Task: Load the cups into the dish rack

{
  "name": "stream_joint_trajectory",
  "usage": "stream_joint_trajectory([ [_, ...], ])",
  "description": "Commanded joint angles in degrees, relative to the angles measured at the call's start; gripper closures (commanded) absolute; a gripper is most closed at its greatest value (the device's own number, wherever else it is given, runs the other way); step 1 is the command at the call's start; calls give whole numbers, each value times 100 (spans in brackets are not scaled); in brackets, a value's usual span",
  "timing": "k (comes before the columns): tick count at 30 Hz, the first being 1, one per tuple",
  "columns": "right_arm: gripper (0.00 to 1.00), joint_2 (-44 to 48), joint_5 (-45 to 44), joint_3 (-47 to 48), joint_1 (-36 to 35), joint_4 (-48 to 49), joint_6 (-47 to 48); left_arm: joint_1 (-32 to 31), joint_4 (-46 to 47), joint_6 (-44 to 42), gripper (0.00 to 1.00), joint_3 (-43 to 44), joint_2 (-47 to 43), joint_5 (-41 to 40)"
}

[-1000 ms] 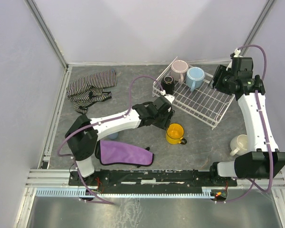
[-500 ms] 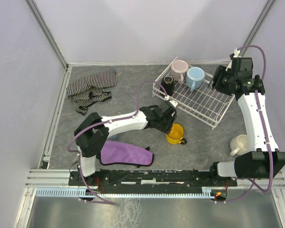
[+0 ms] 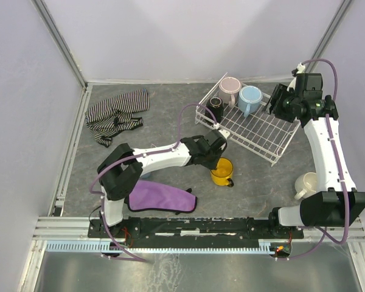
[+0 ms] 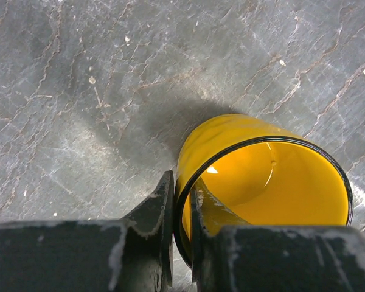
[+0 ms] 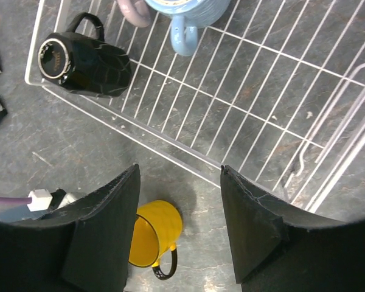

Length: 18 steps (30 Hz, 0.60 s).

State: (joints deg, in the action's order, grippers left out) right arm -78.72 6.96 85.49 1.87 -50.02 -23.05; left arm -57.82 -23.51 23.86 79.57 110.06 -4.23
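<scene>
The yellow cup [image 3: 222, 171] is on the table in front of the dish rack [image 3: 255, 131], standing upright. My left gripper [image 3: 213, 160] is shut on its rim. In the left wrist view one finger [image 4: 161, 213] is outside the yellow cup [image 4: 261, 176] and the other finger [image 4: 210, 210] inside. A black cup [image 3: 216, 107], a pink cup [image 3: 230, 88] and a light blue cup [image 3: 250, 97] are in the rack. A cream-white mug [image 3: 307, 184] stands at the right. My right gripper [image 3: 278, 100] hangs open over the rack's right end, holding nothing.
A purple cloth [image 3: 158, 196] lies near the left arm's base. A striped cloth [image 3: 115, 112] is at the back left. The right wrist view looks down on the rack wires [image 5: 249, 91], the black cup [image 5: 88, 61] and the yellow cup [image 5: 158, 234].
My left gripper has dropped onto the yellow cup and shut on its rim, and the cup has shifted a little left. The right arm has barely moved.
</scene>
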Motion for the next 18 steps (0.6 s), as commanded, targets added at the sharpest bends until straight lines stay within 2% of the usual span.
stream_joint_trajectory([
  [1, 37, 2, 730, 182, -11, 241, -322, 214, 626, -372, 97, -212, -1024, 18],
  [5, 37, -75, 1687, 212, -11, 449, -842, 861, 1322, -463, 97, -655, -2136, 348],
  [10, 37, -101, 3205, -337, -40, 1559, -2268, 1716, 2778, -789, 97, -1264, -3332, 1135],
  [14, 37, -107, 4407, -912, -254, 2972, -3783, 2389, 3482, -923, 97, -1337, -3657, 1803],
  [18, 37, -77, 5061, -1403, -787, 4443, -5335, 2743, 4166, -813, 97, -1236, -3561, 2539],
])
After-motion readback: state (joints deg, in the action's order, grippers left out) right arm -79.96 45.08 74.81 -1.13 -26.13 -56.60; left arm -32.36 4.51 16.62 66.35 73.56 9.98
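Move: The left fingers are already shut on the near-left rim of the yellow mug, whose middle is about 4 cm to their right, 2 cm back and 3 cm below. The empty right gripper, where the mug is headed, hangs about 18 cm up, 12 ahead and 22 right of that hand. From the right gripper, the mug is roughly 18 cm left, 14 back and 23 below; the dish rack's middle is 8 left, 5 ahead and 25 below. Keep the left fingers pinched on the yellow mug's rim and lift it off the table, up some 28 cm while carrying it left and forward, swinging the fingers up about 50 degrees until they point level, forward and right. Meanwhile bring the open right gripper about 13 cm left and slightly up over the rack towards the mug, rolling the fingers round to face left. ##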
